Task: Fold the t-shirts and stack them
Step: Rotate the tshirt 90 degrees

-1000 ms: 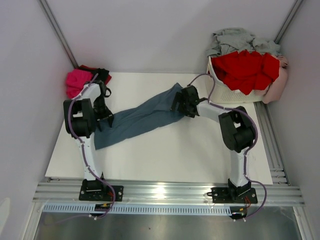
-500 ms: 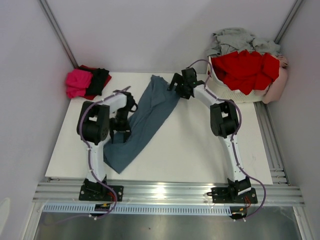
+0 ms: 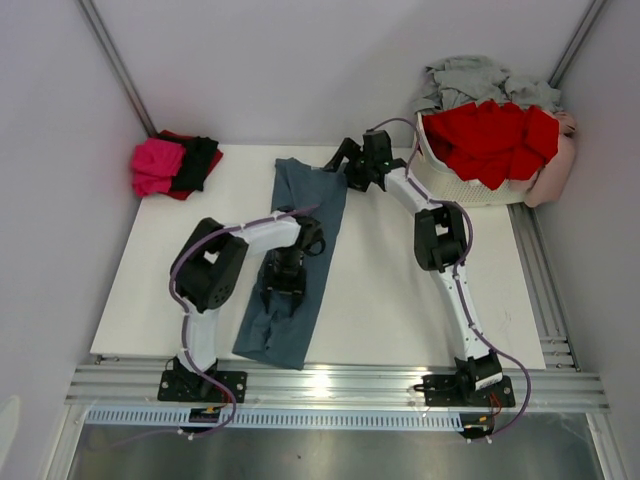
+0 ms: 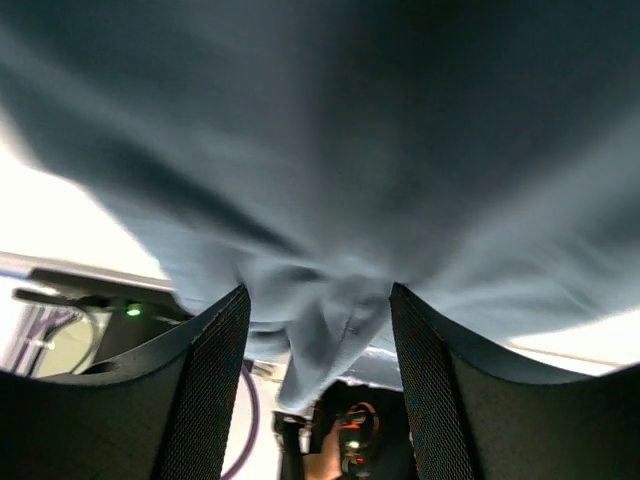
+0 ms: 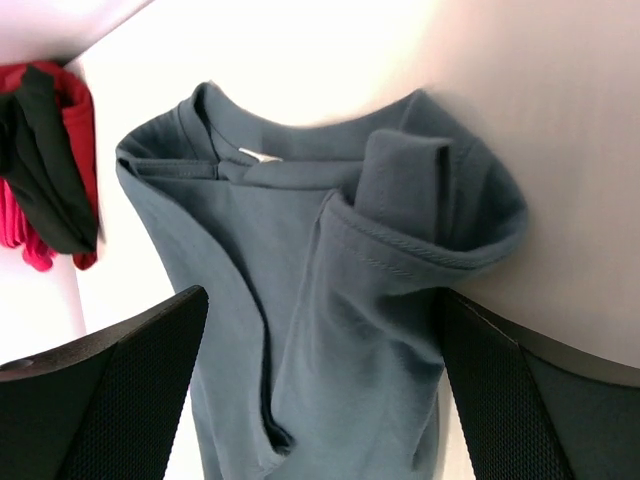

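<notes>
A slate blue-grey t-shirt (image 3: 311,195) lies as a long narrow strip down the middle of the white table, collar at the far end. My left gripper (image 3: 285,285) is over its lower half. In the left wrist view a bunch of that cloth (image 4: 350,150) fills the gap at my left gripper (image 4: 318,290) and touches both fingers, blurred by motion. My right gripper (image 3: 338,166) sits at the collar end, open. In the right wrist view the shirt (image 5: 330,330) lies between its wide-apart fingers (image 5: 322,298), with the neck label ahead.
Pink, black and red shirts (image 3: 175,165) are piled at the table's far left corner, also in the right wrist view (image 5: 45,150). A white lattice basket (image 3: 450,188) at the far right holds red shirts (image 3: 490,135), with grey cloth (image 3: 470,80) behind.
The blue-grey shirt swung from lying across the table to running front to back. My left gripper carried its lower end right and toward the near edge. My right gripper moved to the far edge.
</notes>
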### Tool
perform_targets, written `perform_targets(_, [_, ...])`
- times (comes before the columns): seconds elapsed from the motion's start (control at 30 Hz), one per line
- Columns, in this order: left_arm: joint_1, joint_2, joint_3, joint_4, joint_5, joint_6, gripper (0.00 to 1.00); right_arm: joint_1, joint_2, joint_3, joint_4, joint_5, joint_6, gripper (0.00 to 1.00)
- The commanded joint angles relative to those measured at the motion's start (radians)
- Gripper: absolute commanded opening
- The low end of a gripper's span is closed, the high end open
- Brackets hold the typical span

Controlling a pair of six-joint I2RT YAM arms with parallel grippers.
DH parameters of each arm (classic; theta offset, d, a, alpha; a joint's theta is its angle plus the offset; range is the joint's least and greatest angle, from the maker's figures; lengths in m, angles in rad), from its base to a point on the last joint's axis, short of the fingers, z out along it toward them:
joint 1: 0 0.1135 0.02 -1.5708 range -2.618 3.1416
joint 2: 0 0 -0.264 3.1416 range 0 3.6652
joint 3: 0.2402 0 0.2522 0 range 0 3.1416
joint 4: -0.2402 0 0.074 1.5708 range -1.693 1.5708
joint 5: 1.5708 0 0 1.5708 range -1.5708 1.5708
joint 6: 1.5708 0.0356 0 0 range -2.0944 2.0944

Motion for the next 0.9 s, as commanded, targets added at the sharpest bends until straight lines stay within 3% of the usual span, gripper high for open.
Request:
perform_targets(0.0, [-0.084,-0.018,0.044,0.023,0.126,-0.026,0.63,0.035,0.017,0.036,-0.011,-0.019,-0.034,0.98])
perform_targets(0.13, [-0.113,-0.03,0.078,-0.003,0.108,-0.024,0.63,0.046,-0.029,0.02,-0.057,0.099,-0.114,0.99])
perform_targets(0.37, [-0.107,-0.239,0.168,-0.075,-0.036,-0.04,0.67,0.077,-0.276,-0.206,0.003,0.435,-0.315,0.99])
perform_targets(0.57, [0.047,-0.268,0.275,-0.076,-0.122,-0.017,0.68,0.1,-0.514,-0.433,0.04,0.607,-0.384,0.99])
perform_targets(0.67, [0.133,-0.242,0.303,-0.063,-0.185,-0.02,0.68,0.115,-0.597,-0.51,0.02,0.626,-0.393,1.0])
perform_targets(0.87, [0.195,-0.084,0.412,-0.006,-0.199,-0.025,0.67,0.157,-0.745,-0.68,-0.037,0.54,-0.34,0.99])
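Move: Down low over the t-shirt's near half, the left hand has the middle of the shirt about 10 cm ahead and 3 cm to its right, just below it; the folded pile is roughly 35 cm ahead and 28 cm left. The right hand is at the far right corner of the t-shirt, with the shirt's middle some 23 cm back, 13 cm left and slightly below; the laundry basket stands about 32 cm right of this hand and 5 cm farther out. Sliding a last 4 cm or so to the right, low over the t-shirt, the left hand then rises about 10 cm and sweeps forward and a little left above the shirt's left edge, its fingers swinging some 25 degrees forward. The right hand lingers at the far corner, then lifts clear about 13 cm, drawing back and right, its fingers swinging from forward-left to straight forward. Both grippers stay open. ##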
